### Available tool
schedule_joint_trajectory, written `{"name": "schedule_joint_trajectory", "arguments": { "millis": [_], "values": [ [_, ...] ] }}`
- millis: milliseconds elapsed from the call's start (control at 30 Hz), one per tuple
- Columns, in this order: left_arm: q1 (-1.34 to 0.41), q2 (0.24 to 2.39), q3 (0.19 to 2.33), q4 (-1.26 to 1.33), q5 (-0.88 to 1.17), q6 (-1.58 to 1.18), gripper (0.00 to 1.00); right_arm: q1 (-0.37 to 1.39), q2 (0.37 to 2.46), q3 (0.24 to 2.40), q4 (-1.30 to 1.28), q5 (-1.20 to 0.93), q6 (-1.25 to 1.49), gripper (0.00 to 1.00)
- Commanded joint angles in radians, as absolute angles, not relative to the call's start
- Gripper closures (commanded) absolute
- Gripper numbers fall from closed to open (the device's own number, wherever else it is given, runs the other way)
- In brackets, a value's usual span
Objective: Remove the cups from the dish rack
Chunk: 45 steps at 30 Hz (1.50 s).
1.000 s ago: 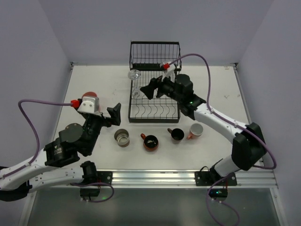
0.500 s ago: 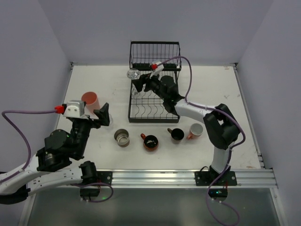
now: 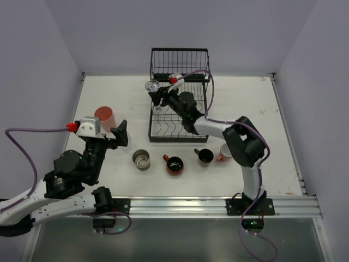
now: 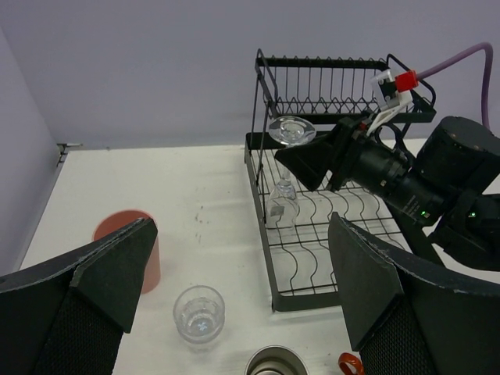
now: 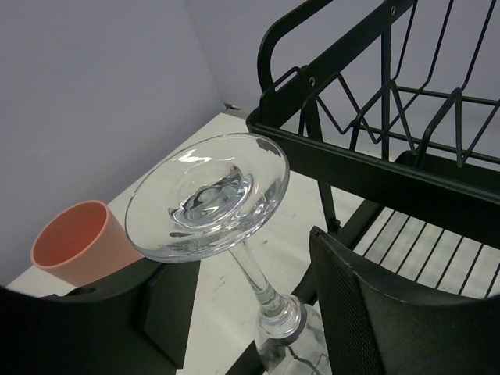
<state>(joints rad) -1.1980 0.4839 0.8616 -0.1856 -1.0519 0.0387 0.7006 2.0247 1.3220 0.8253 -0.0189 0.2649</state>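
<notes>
The black wire dish rack (image 3: pixel 178 134) stands at the table's middle back. An upside-down clear wine glass (image 3: pixel 152 85) stands at its left edge, foot uppermost. My right gripper (image 3: pixel 159 98) reaches over the rack. In the right wrist view its jaws (image 5: pixel 246 258) flank the glass stem (image 5: pixel 262 293), open, with a gap on each side. My left gripper (image 3: pixel 121 134) hovers open over the table to the rack's left. Below it in the left wrist view are a clear glass (image 4: pixel 198 312) and the salmon tumbler (image 4: pixel 113 223).
In front of the rack stand a metal cup (image 3: pixel 141 159), an orange-red handled cup (image 3: pixel 175 164), a dark brown mug (image 3: pixel 205 156) and a pink mug (image 3: pixel 227 151). The rack's raised tier (image 3: pixel 180 65) sits against the back wall.
My right arm swung left across the rack to the wine glass and its jaws narrowed round the stem. My left arm drew back from the salmon tumbler, uncovering it.
</notes>
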Motion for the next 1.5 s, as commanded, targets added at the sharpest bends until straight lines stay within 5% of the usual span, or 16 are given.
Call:
{"name": "schedule_joint_trajectory", "arguments": {
  "millis": [0,367,533,767,1467],
  "values": [
    [-1.200,0.489,0.850,-0.138,-1.060,0.063,0.00,0.704,2.052,1.371,0.946,0.048,0.307,0.41],
    [-1.200,0.497,0.848,-0.141,-1.055,0.060,0.00,0.716,2.114,1.388,1.040,0.097,0.328,0.48],
    [-1.200,0.503,0.845,-0.141,-1.057,0.060,0.00,0.718,2.108,1.355,1.114,0.120,0.342,0.71],
    [-1.200,0.521,0.847,-0.138,-1.055,0.052,0.00,0.718,2.004,1.272,1.184,0.114,0.328,0.86],
    [-1.200,0.610,0.905,-0.138,-0.878,-0.196,0.00,0.721,1.611,0.951,1.353,0.117,0.293,1.00]
  ]
}}
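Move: The upside-down wine glass stands between the right hand's half-open fingers, its middle about 2 cm ahead, 1 cm left and 5 cm below. The rack's upper tier is some 10 cm ahead, 11 cm right and 5 cm up; the pink cup sits 26 cm left, 4 cm back and 12 cm down. From the left hand the glass is roughly 28 cm ahead, 9 cm right and 19 cm lower. Right hand pinches the wine-glass stem, lifts about 10 cm, back and right; left hand eases 5 cm right. ##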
